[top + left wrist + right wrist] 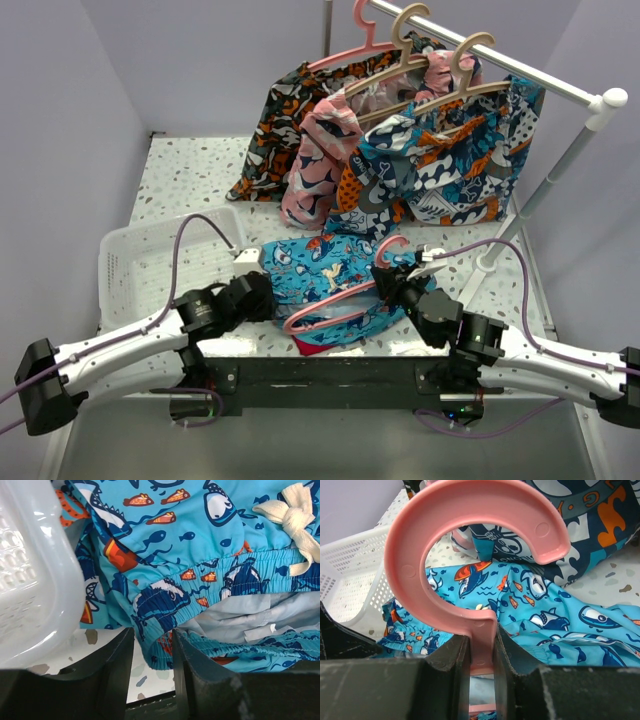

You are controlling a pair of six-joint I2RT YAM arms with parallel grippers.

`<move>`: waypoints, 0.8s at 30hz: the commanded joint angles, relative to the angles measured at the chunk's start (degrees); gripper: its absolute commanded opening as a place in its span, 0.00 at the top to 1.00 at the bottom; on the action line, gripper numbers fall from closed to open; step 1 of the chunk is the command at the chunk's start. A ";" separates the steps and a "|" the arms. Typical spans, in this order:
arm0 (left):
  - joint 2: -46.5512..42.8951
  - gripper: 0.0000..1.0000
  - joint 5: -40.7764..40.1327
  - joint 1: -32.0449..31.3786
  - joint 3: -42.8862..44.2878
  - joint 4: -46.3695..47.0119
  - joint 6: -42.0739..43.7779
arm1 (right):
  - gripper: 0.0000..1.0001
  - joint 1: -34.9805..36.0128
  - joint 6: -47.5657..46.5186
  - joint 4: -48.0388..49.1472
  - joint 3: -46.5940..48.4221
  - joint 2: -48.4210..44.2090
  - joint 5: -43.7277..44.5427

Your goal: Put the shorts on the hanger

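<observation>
The turquoise shorts point(318, 272) lie crumpled on the table between my two arms. The pink hanger point(335, 302) is held up above them, its hook point(391, 247) pointing to the far right. My right gripper point(388, 285) is shut on the hanger's neck; in the right wrist view point(481, 637) the hook point(420, 525) curls above the fingers with the shorts point(545, 615) behind. My left gripper point(262, 296) is at the shorts' left edge. In the left wrist view it point(151, 631) stands open, a fold of the elastic waistband point(159, 652) between the fingers, a gap on its left side.
A white mesh basket point(140, 265) stands at the left, close beside the left gripper point(30, 570). A rail point(520, 70) at the back right carries hangers with big-patterned garments point(440, 165). A red cloth point(318, 347) peeks from under the shorts' near edge.
</observation>
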 commanded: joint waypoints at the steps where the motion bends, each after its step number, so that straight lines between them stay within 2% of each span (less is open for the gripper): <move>1: 1.19 0.60 0.94 0.46 -2.10 6.68 -0.38 | 1.00 0.09 -0.56 2.25 0.78 -0.65 2.05; 4: 1.02 0.64 0.86 0.46 -3.95 7.82 -0.91 | 1.00 0.09 -0.47 2.25 0.95 -0.65 2.23; 6: 0.41 0.71 0.51 0.37 -5.09 9.05 -0.65 | 1.00 0.09 -0.38 1.90 1.47 -0.56 2.75; 7: -1.08 0.77 0.33 0.46 -5.44 9.58 -0.12 | 1.00 0.09 -0.30 1.72 1.65 -0.39 3.54; 8: -1.96 0.90 0.24 0.46 -5.45 9.50 0.23 | 1.00 0.09 -0.12 1.55 2.00 -0.12 4.16; 10: -5.46 1.00 0.59 0.37 -4.40 8.53 0.67 | 1.00 0.09 0.67 1.02 3.23 -0.03 5.92; 16: -12.25 1.00 5.06 0.37 3.68 -0.24 4.45 | 1.00 0.18 -0.12 -1.35 9.82 2.95 12.07; 21: -10.42 1.00 10.95 0.46 14.66 -5.61 9.28 | 1.00 0.18 -2.22 -1.62 17.02 8.66 16.11; 24: -9.09 1.00 11.49 0.37 20.56 -10.01 9.90 | 1.00 0.18 -5.56 0.66 19.48 10.86 16.82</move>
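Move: The left end of the shorts' waistband sits right under the left fingertips, level with them and about 2 cm below. The drawstring bow is some 8 cm ahead of that hand and 16 cm to its right; the white basket's middle is 11 cm ahead and 24 cm left. From the right hand, holding the hanger by its neck, the waistband end is about 27 cm left, 4 cm back and 14 cm below. Left dips, pinches the waistband's left end and lifts about 14 cm while the right raises the held hanger. ##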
